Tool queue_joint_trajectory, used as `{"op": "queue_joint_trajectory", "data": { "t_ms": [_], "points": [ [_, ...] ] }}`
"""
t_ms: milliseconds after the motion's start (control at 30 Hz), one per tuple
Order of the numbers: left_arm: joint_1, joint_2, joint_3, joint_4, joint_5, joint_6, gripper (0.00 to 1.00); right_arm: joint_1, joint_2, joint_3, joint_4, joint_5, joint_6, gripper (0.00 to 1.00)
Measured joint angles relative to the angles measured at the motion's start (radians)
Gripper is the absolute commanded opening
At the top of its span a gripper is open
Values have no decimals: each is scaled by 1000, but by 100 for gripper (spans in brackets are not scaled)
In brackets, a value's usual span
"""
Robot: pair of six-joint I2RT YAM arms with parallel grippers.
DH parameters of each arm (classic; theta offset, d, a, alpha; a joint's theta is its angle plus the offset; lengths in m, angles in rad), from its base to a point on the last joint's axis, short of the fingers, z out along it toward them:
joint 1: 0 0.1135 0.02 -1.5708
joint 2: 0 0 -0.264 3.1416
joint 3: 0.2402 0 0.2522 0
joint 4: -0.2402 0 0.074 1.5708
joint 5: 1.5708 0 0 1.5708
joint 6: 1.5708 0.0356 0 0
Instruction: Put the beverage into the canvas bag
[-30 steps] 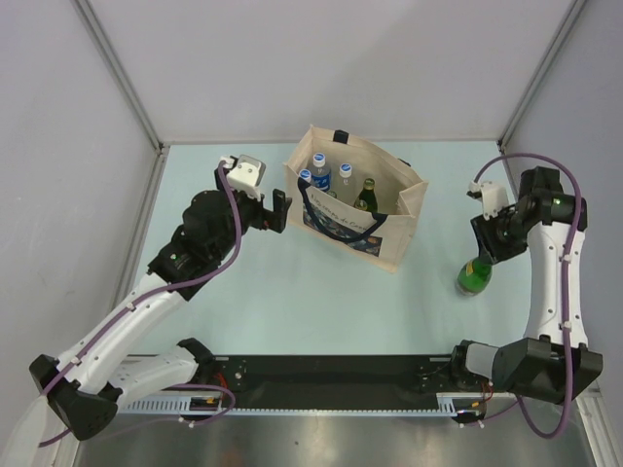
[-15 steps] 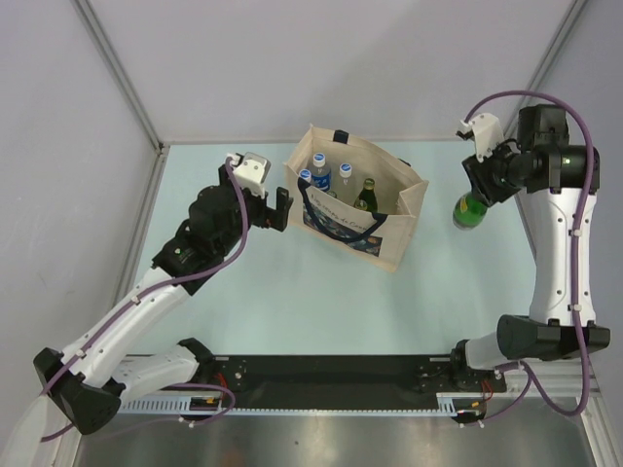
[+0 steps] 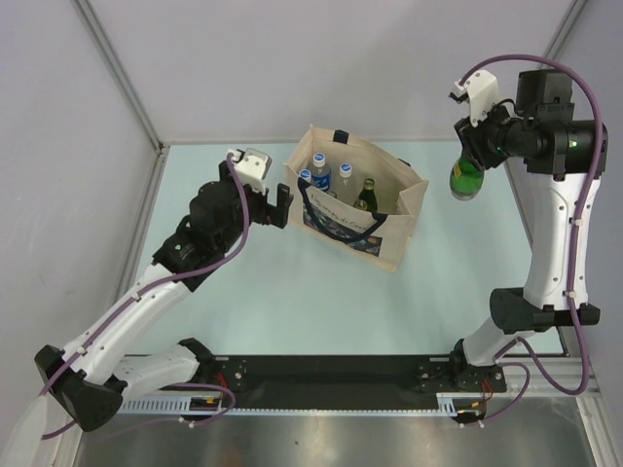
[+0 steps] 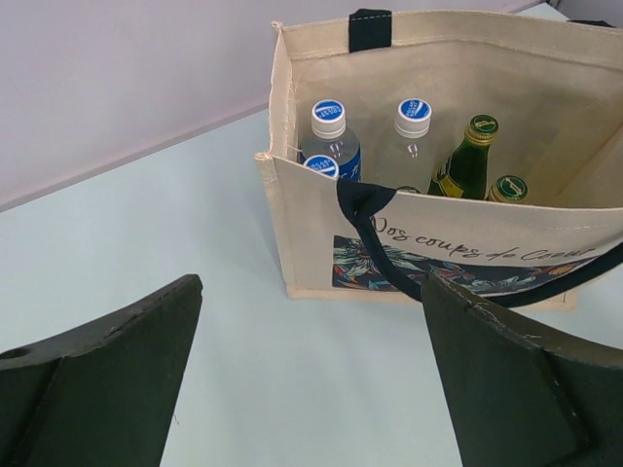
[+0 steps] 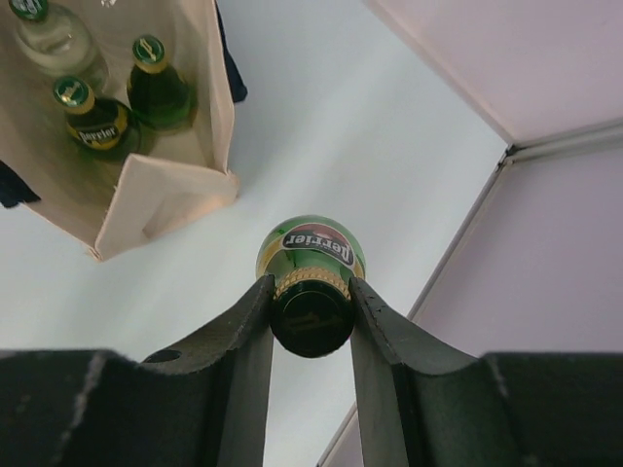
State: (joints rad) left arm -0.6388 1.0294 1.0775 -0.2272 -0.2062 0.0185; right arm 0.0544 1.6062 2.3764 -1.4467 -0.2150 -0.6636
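The beige canvas bag (image 3: 375,238) with navy handles and a dark printed panel stands mid-table; it also shows in the left wrist view (image 4: 321,224) and the right wrist view (image 5: 165,199). It holds several bottles: clear ones with blue caps (image 4: 328,131) and green ones (image 4: 465,165). My right gripper (image 3: 474,158) is shut on the neck of a green Perrier bottle (image 5: 310,255) and holds it high in the air, right of the bag. My left gripper (image 3: 280,206) is open and empty, just left of the bag.
Grey walls and metal posts enclose the table (image 3: 292,292) on the left, back and right. The right wall's corner post (image 5: 506,161) is close beside the lifted bottle.
My right arm has lifted the green bottle off the table and carried it up and toward the back. The left arm has barely moved.
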Motion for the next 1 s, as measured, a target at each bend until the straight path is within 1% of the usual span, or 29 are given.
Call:
{"op": "queue_joint_trajectory", "data": {
  "t_ms": [300, 567, 700, 867, 1000],
  "points": [
    [0, 15, 0, -5, 0, -2, 100, 67, 60, 130, -1, -35, 43, 0],
    [0, 15, 3, -12, -2, -2, 100, 143, 66, 141, 22, -93, 88, 0],
    [0, 15, 7, -16, -8, -2, 100, 191, 91, 176, 34, -114, 107, 0],
    [1, 16, 7, -21, -22, -2, 100, 244, 101, 180, 94, -133, 118, 0],
    [1, 16, 7, -22, -29, -2, 100, 259, 114, 187, 134, -165, 134, 0]
  ]
}}
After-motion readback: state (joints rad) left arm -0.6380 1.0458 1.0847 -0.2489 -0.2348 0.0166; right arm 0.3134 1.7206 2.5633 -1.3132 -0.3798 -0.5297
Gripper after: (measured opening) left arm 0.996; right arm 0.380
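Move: The canvas bag stands on the table some 25 cm to the right hand's left and about 11 cm farther out, its middle roughly 30 cm lower. Inside the bag, the standing green bottle is about 21 cm left and 12 cm ahead of that hand, and the clear blue-capped bottle about 28 cm left and 14 cm ahead, both nearly 30 cm below. From the left hand the bag lies about 14 cm ahead, 27 cm right and 22 cm lower. The green bottle, still pinched at its neck and hanging below the right fingers, is carried about 13 cm left towards the canvas bag and up to its right end, climbing about 5 cm more on the way. The right wrist swings counter-clockwise some 20 degrees and rolls left side up, while the fingers keep their hold. ##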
